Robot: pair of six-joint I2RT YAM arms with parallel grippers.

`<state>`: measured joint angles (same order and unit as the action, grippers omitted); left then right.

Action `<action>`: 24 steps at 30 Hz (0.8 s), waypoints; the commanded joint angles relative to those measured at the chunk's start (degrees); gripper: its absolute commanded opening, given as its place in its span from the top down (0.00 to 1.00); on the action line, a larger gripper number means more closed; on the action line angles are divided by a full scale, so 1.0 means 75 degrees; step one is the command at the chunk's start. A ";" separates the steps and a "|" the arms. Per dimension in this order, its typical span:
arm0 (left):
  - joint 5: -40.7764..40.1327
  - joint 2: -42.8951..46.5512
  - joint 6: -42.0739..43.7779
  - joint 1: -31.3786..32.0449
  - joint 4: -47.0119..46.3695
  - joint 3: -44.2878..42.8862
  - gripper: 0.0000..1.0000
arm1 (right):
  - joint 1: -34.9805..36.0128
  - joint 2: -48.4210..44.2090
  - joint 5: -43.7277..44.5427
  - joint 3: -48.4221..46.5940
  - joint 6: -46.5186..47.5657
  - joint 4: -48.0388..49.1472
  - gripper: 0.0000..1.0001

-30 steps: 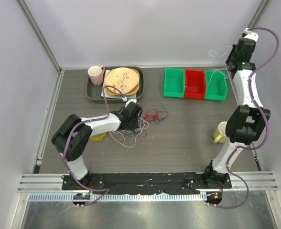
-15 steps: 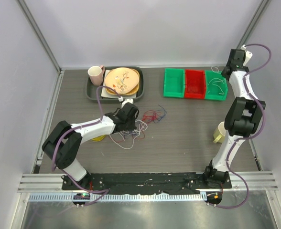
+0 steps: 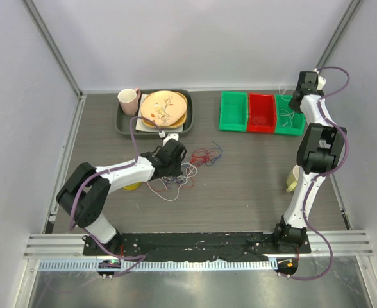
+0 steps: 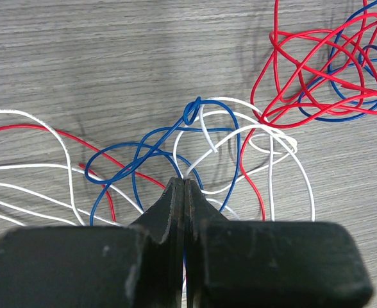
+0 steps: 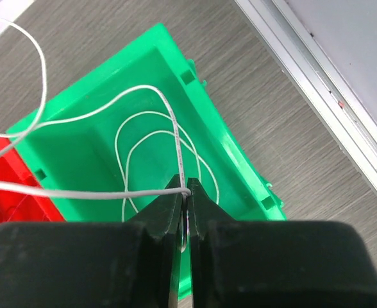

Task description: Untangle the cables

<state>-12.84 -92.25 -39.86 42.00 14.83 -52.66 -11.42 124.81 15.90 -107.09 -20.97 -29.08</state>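
Observation:
The cables lie mid-table: a red and dark blue bunch (image 3: 204,154) and a looser white, blue and red tangle (image 3: 174,181). In the left wrist view the red-blue knot (image 4: 323,77) sits at the upper right, with white and blue loops (image 4: 214,138) just ahead of the fingertips. My left gripper (image 3: 181,168) (image 4: 184,183) is shut at the tangle's edge, with blue and white strands running into its jaws. My right gripper (image 3: 295,102) (image 5: 187,187) hangs over the right green bin (image 3: 290,130) (image 5: 240,167), shut on a white cable (image 5: 175,138) that coils down into the bin.
A red bin (image 3: 261,114) and another green bin (image 3: 233,110) stand left of the right green bin. A tray (image 3: 125,126) with plates and a pink mug (image 3: 128,100) is at the back left. A yellow cup (image 3: 295,178) stands by the right arm; a yellow wire ring (image 3: 133,186) lies under the left arm.
The right arm has swung in from the back right corner, bringing the white cable down over the right green bin. The left arm drew back slightly, its gripper staying at the tangle.

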 commanded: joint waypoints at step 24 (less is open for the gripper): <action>0.0224 0.0311 0.0041 0.0002 -0.0208 0.0026 1.00 | 0.0419 -0.1944 -0.0631 0.0342 0.1318 -0.0049 0.07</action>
<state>-11.92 -92.25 -39.86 41.98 14.83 -52.66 -10.66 121.10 14.55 -107.24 -14.28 -31.83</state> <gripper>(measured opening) 0.011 0.913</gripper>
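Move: My right hand, with the white cable still pinched and draped from its tips, hangs over the right-hand green bin: the bin's middle is about 3 cm ahead, 1 cm right and 7 cm below. The red bin lies some 10 cm left, likewise 3 cm ahead; the light-green mug is roughly 22 cm back and 4 cm right. From my left hand, that green bin is about 23 cm ahead and 42 cm right. I let go of the white cable, spreading my right fingers from nearly shut to almost fully open while the hand hovers nearly in place above the right-hand green bin. Late in the opening I lift the emptied hand away, about 3 cm up, with a small counter-clockwise turn of some 5 degrees. ##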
